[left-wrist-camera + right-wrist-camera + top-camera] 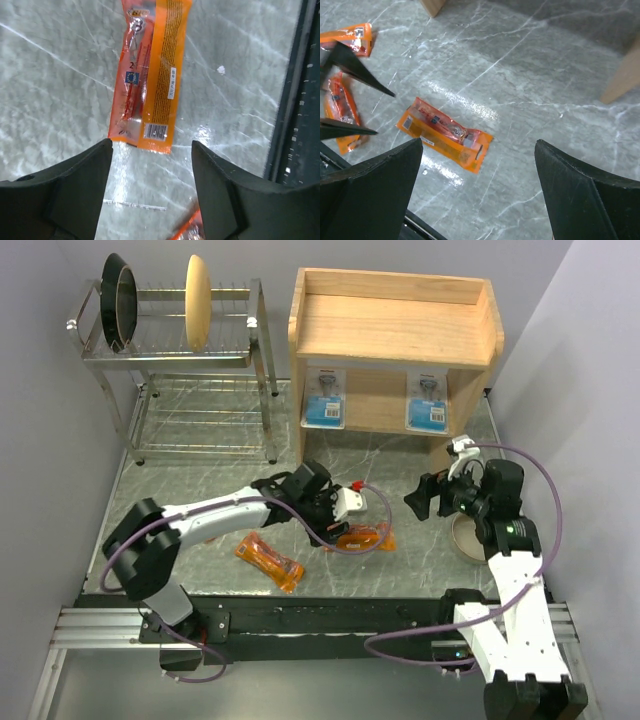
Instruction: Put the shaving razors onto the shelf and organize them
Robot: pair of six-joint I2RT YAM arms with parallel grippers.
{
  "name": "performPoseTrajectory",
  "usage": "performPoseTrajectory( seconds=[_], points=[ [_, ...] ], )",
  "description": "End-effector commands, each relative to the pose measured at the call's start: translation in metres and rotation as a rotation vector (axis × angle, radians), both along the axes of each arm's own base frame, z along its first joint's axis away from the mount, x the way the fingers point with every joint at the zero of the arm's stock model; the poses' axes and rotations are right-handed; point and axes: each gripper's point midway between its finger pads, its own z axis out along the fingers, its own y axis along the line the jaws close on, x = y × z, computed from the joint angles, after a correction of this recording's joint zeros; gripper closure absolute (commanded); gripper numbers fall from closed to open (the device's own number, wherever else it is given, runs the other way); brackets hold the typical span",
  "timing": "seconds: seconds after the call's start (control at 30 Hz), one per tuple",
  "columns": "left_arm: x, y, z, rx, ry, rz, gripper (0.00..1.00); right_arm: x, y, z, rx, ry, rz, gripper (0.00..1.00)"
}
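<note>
Two blue-and-white shaving razor cards (pixel 325 397) (pixel 428 401) stand on the lower tier of the wooden shelf (pixel 395 330). An orange razor packet (pixel 268 562) lies flat near the table's front edge. A second orange packet (pixel 368 537) lies just under my left gripper (pixel 335 523). In the left wrist view an orange packet (pixel 150 75) lies just ahead of the open left gripper (pixel 151 150), with nothing between the fingers. My right gripper (pixel 418 498) hangs wide open above the table, with an orange packet (pixel 445 134) below it and two others (pixel 350 37) (pixel 340 107) further off.
A chrome dish rack (pixel 190 350) at the back left holds a black pan (pixel 118 300) and a tan plate (pixel 197 300). A small bowl (pixel 463 537) sits under the right arm. A black rail (pixel 300 605) runs along the table's near edge.
</note>
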Motion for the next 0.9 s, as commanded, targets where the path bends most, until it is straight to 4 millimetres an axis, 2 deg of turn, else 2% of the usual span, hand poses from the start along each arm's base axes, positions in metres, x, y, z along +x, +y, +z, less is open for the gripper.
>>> performPoseTrajectory(
  seconds=[0.0, 0.17, 0.43, 0.47, 0.63, 0.7, 0.83, 0.87],
  points=[
    [0.021, -0.02, 0.001, -0.043, -0.089, -0.016, 0.31, -0.008, -0.003, 0.002, -0.008, -0.021, -0.023, 0.0],
    [0.021, -0.035, -0.02, -0.009, -0.052, -0.039, 0.34, -0.011, 0.001, 0.002, 0.017, -0.013, -0.02, 0.0],
    [0.013, -0.045, -0.038, 0.013, -0.051, -0.031, 0.37, -0.009, -0.004, 0.002, -0.028, -0.031, -0.019, 0.0],
    [0.015, -0.046, -0.044, 0.024, -0.049, -0.016, 0.41, -0.009, -0.004, 0.003, -0.029, -0.036, -0.021, 0.0],
    [0.028, -0.047, -0.058, 0.074, -0.069, 0.066, 0.49, -0.004, -0.012, 0.005, -0.017, -0.03, -0.1, 0.0],
    [0.03, -0.049, -0.063, 0.089, -0.056, 0.077, 0.56, -0.004, -0.012, 0.005, -0.007, -0.018, -0.104, 0.0],
    [0.027, -0.053, -0.062, 0.072, -0.032, 0.065, 0.69, -0.002, -0.008, 0.009, 0.021, -0.011, -0.102, 0.0],
    [0.022, -0.055, -0.057, 0.063, -0.011, 0.055, 0.75, -0.001, -0.008, 0.01, 0.023, -0.012, -0.103, 0.0]
  ],
)
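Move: The razor pack the left hand goes for lies about 9 cm to its right, 2 cm ahead and 8 cm below. At the same level, a second razor pack lies some 13 cm to that hand's left and 4 cm back, and a third some 23 cm left and 7 cm ahead. From the right hand, the first pack lies roughly 18 cm to the left, about 1 cm back and 20 cm lower. The left fingers come to pinch the razor pack across its width, close to its left end. To get there the open hand sinks about 7 cm while moving some 4 cm right and a little forward, tilting only slightly; the fingers narrow mostly in the second half, ending about half as wide as at the start. ##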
